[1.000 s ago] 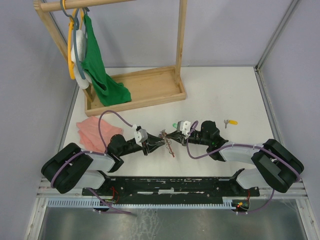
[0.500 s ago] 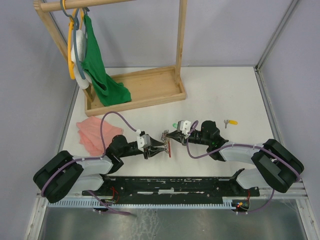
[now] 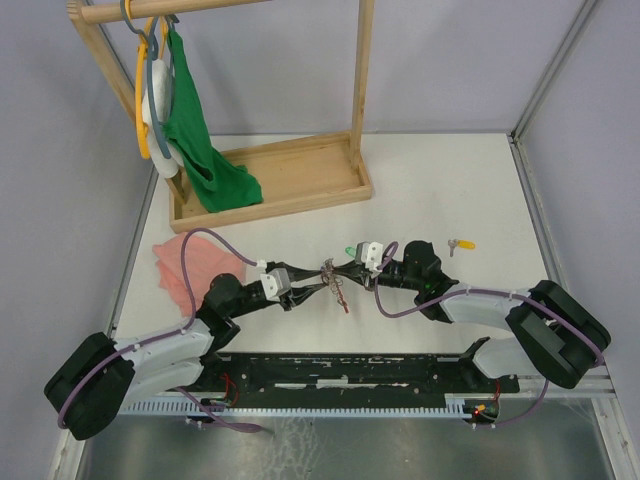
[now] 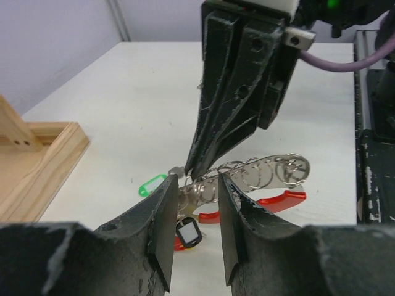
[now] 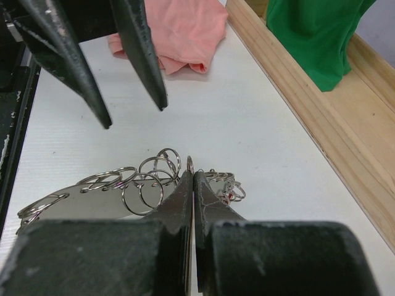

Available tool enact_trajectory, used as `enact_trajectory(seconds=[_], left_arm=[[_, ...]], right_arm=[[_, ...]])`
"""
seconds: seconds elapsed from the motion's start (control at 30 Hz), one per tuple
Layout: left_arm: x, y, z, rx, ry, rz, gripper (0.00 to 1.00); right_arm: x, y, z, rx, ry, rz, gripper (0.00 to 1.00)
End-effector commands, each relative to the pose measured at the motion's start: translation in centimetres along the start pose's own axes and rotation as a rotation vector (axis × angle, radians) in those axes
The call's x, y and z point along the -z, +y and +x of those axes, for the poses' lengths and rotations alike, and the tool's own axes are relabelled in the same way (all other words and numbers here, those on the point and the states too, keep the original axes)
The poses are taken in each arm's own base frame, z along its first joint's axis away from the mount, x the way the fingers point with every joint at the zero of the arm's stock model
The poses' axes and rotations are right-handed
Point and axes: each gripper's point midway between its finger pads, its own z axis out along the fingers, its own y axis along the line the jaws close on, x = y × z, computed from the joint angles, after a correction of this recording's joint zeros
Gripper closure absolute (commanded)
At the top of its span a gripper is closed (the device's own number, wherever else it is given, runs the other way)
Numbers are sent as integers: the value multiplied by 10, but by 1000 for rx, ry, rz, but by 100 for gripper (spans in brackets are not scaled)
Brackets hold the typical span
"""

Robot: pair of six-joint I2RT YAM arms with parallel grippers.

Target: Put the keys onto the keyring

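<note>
The keyring is a bunch of silver rings with red and black tags, held low over the table centre. My right gripper is shut on one thin ring of it. My left gripper is open, and its fingers stand either side of the rings from the other side. The green-tagged key lies on the table just behind the right gripper; its tag also shows in the left wrist view. The yellow-tagged key lies alone further right.
A wooden rack with a tray base stands at the back left, with a green cloth and hangers on it. A pink cloth lies left of the left arm. Its edge shows beyond the left fingers.
My left gripper has opened wider around the rings, and it has risen a little as its elbow swung toward the near left. The right gripper has stayed shut on the ring in the same place.
</note>
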Motion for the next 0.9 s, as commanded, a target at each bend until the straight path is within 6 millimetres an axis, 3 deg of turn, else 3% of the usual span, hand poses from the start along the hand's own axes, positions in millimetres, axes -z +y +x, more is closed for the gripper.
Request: enact_trajectory(seconds=[0.0,0.3,0.87], left_arm=[[1,25,7,-10,19,-117,61],[-1,47,44,66,79,-213,61],[-19,23,43,50,56,-12,57]], right_arm=[[0,-5,-19,65,-62,-5,99],[-5,2,-6,40,-41,-43,99],[-7,4,-3,30,-30,-59,99]])
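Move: The left hand's open fingertips are above and just short of the keyring pinched in the right fingertips: the pinched ring lies about 2 cm ahead, 3 cm to the right and 4 cm below. From the left hand, the plate hanging from it has its middle roughly 2 cm back, 4 cm right and 7 cm down; the green-tagged key lies on the table some 8 cm ahead, 9 cm right and 14 cm down. The right hand has the ring between its fingertips. Down and forward goes the left hand, sinking about 6.5 cm while reaching nearly 5 cm forward, then easing back 1 cm; it rolls its front side down some 10 degrees and stays part open. Its base-side fingertip comes close beside the held ring; contact can't be made out. The right hand keeps its pinch and lowers the keyring about 2 cm. ##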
